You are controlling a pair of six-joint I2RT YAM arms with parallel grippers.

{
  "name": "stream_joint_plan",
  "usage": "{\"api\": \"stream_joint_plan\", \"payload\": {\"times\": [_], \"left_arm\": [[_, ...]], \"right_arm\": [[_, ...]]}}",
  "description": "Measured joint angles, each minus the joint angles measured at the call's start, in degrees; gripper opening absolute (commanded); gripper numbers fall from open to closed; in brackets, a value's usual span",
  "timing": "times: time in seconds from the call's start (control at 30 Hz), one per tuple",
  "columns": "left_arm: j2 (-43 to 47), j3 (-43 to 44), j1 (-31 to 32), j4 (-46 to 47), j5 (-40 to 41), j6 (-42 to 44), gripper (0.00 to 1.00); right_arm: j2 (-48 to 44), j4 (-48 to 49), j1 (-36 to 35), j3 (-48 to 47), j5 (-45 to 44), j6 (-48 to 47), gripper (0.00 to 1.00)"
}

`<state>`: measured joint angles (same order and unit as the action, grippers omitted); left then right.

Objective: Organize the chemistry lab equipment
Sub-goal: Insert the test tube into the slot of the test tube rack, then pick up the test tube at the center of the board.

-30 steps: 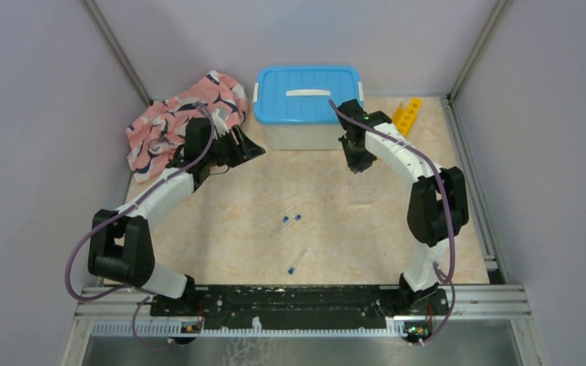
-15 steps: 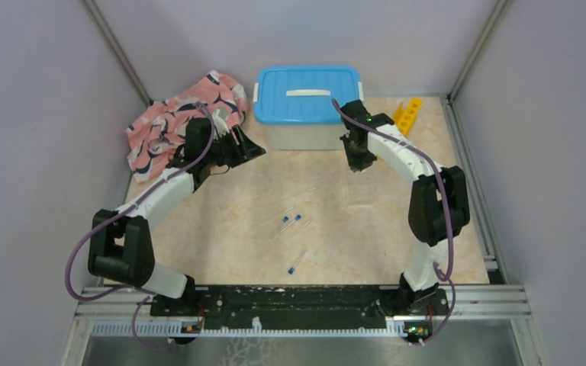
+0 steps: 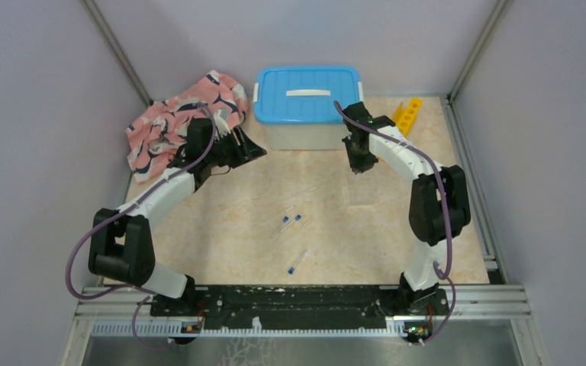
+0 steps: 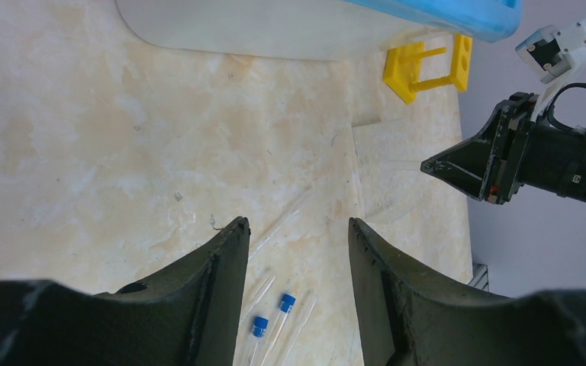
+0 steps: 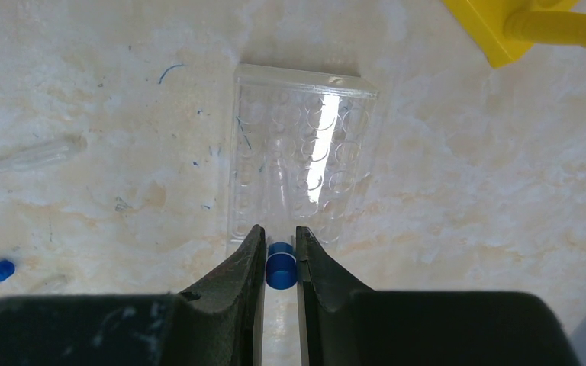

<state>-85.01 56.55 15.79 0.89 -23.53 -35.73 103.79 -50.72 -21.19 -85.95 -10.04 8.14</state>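
Note:
My right gripper (image 3: 359,162) hovers in front of the bin, shut on a thin clear tube with a blue cap (image 5: 280,267). In the right wrist view the cap sits between the fingers (image 5: 248,263), above a clear plate of round wells (image 5: 297,168). My left gripper (image 3: 253,149) is open at the bin's left front corner, with nothing between its fingers (image 4: 221,282). Three more blue-capped tubes (image 3: 284,220) (image 3: 297,218) (image 3: 296,263) lie mid-table, two of them showing in the left wrist view (image 4: 259,326) (image 4: 287,303). The yellow rack (image 3: 407,116) lies at the back right.
A white bin with a blue lid (image 3: 307,95) stands at the back centre. The pink patterned cloth (image 3: 175,122) is bunched at the back left, behind the left arm. Another clear tube (image 5: 23,156) lies left of the well plate. Grey walls enclose the table.
The right wrist has shifted very slightly near the bin, still gripping the tube. The left arm and the loose tubes have not moved.

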Motion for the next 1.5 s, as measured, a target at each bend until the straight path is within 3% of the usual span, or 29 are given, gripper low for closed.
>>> {"api": "stream_joint_plan", "payload": {"times": [0.23,0.5,0.7,0.83,1.1,1.23,1.5], "left_arm": [[0.0,0.0,0.3,0.0,0.0,0.0,0.56],[-0.2,0.0,0.3,0.0,0.0,0.0,0.56],[-0.4,0.0,0.4,0.0,0.0,0.0,0.58],[-0.5,0.0,0.6,0.0,0.0,0.0,0.60],[-1.5,0.6,0.8,-1.6,0.8,2.2,0.60],[-1.9,3.2,2.1,-6.1,2.3,5.3,0.54],[-1.0,4.7,11.8,-17.9,9.9,13.4,0.53]], "right_arm": [[0.0,1.1,0.0,1.2,0.6,0.0,0.02],[0.5,2.4,0.0,3.1,1.2,0.0,0.11],[0.8,3.3,0.0,3.5,1.5,0.3,0.41],[0.9,3.5,0.0,3.5,1.7,0.5,0.50],[-0.3,4.9,0.0,3.4,1.5,0.6,0.53],[-4.2,6.9,-0.1,3.4,1.1,1.3,0.54],[-14.4,15.1,-2.8,5.8,0.4,3.0,0.54]]}}
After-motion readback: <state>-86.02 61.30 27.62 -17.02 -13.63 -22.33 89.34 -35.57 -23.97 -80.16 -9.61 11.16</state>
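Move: The blue-capped test tube in the right gripper already points down into the clear test tube rack, whose middle is about 7 cm below, 2 cm back and 1 cm right of that hand. From there the yellow rack lies some 11 cm ahead and 11 cm right, the storage box 13 cm ahead and 12 cm left. The left gripper's next things, two blue-capped tubes, lie about 18 cm back, 6 cm right and 17 cm below it; a clear tube is 9 cm back and 11 cm right. Lower the right gripper about 2 cm to sink the held test tube into its slot in the clear rack, pause and open the fingers off the blue cap, then lift some 11 cm, drifting left and tipping the fingers forward about 20 degrees. As it climbs, start the half-open left gripper back, down and right towards the loose tubes, rolling its left side up. ##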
